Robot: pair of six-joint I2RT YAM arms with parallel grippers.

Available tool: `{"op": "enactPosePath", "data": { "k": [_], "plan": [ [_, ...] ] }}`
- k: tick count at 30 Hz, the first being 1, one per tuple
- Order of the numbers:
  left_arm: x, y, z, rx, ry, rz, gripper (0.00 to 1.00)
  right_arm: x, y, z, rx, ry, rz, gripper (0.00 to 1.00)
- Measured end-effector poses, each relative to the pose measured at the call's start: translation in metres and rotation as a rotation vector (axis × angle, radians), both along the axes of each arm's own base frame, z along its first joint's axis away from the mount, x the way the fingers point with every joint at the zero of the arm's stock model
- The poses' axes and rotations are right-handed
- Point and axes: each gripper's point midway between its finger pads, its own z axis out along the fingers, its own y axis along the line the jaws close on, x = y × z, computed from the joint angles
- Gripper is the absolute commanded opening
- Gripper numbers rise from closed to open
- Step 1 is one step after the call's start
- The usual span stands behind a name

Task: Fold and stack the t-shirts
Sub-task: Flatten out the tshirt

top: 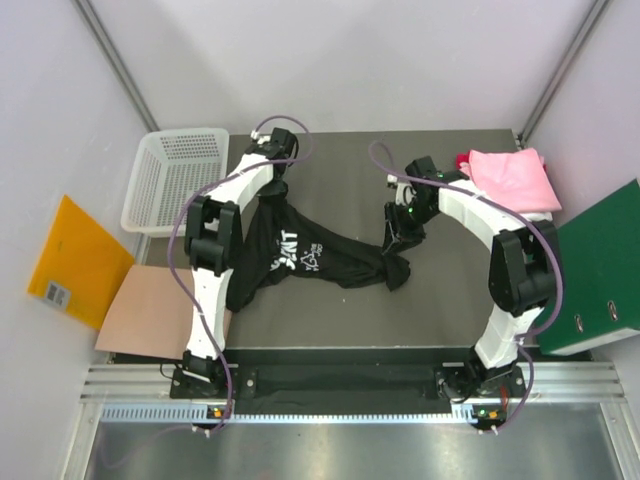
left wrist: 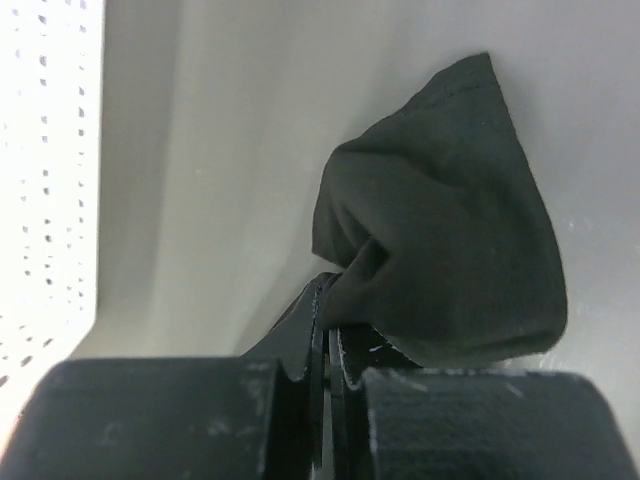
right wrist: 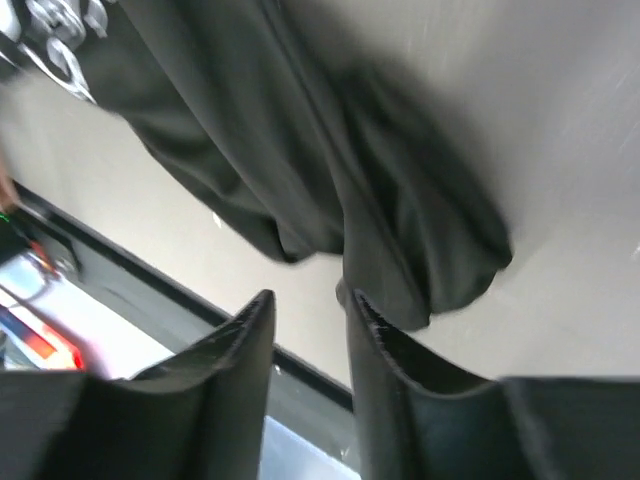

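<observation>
The black t-shirt (top: 300,250) with white lettering hangs crumpled over the middle of the dark table (top: 330,310). My left gripper (top: 268,200) is shut on one bunched edge of it and holds it up; the left wrist view shows the cloth (left wrist: 440,260) pinched between the closed tips (left wrist: 335,300). My right gripper (top: 395,235) is at the shirt's right end. In the right wrist view it (right wrist: 310,300) stands open with nothing between the fingers, and the black cloth (right wrist: 300,150) hangs just past the right finger's tip. A folded pink t-shirt (top: 512,175) lies at the back right, with a bit of red cloth (top: 465,160) beside it.
A white mesh basket (top: 175,178) stands on the table's back left corner. A green folder (top: 600,265) lies at the right. An orange envelope (top: 75,260) and a brown sheet (top: 150,310) lie at the left. Purple cables loop above both arms.
</observation>
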Motion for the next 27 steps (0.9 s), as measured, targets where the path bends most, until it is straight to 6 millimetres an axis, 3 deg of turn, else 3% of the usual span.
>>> {"op": "enactPosePath", "data": {
  "k": [10,19,27],
  "plan": [
    [0.007,0.016,-0.015,-0.025,0.045,0.087,0.0,-0.046,-0.023,-0.01,-0.175,0.146,0.047,0.31],
    [0.006,0.017,-0.015,-0.033,0.048,0.1,0.0,-0.067,-0.026,-0.027,-0.221,0.208,0.08,0.34],
    [0.006,0.017,-0.015,-0.036,0.048,0.102,0.0,-0.071,-0.018,-0.056,-0.26,0.276,0.121,0.34]
  ]
}}
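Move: The bunched right end of the black t-shirt lies about 7 cm back, 2 cm to the right and 7 cm below the right hand. The shirt's white print lies some 20 cm to the right hand's left and 2 cm back; the folded pink pile is about 27 cm to its right and 14 cm ahead. From the left hand, already gripping the shirt's far corner, that end is some 27 cm right and 19 cm back. Partly open, the right hand draws back 7 cm, then sinks, 5–6 cm altogether, to the bunched end; left keeps gripping. ##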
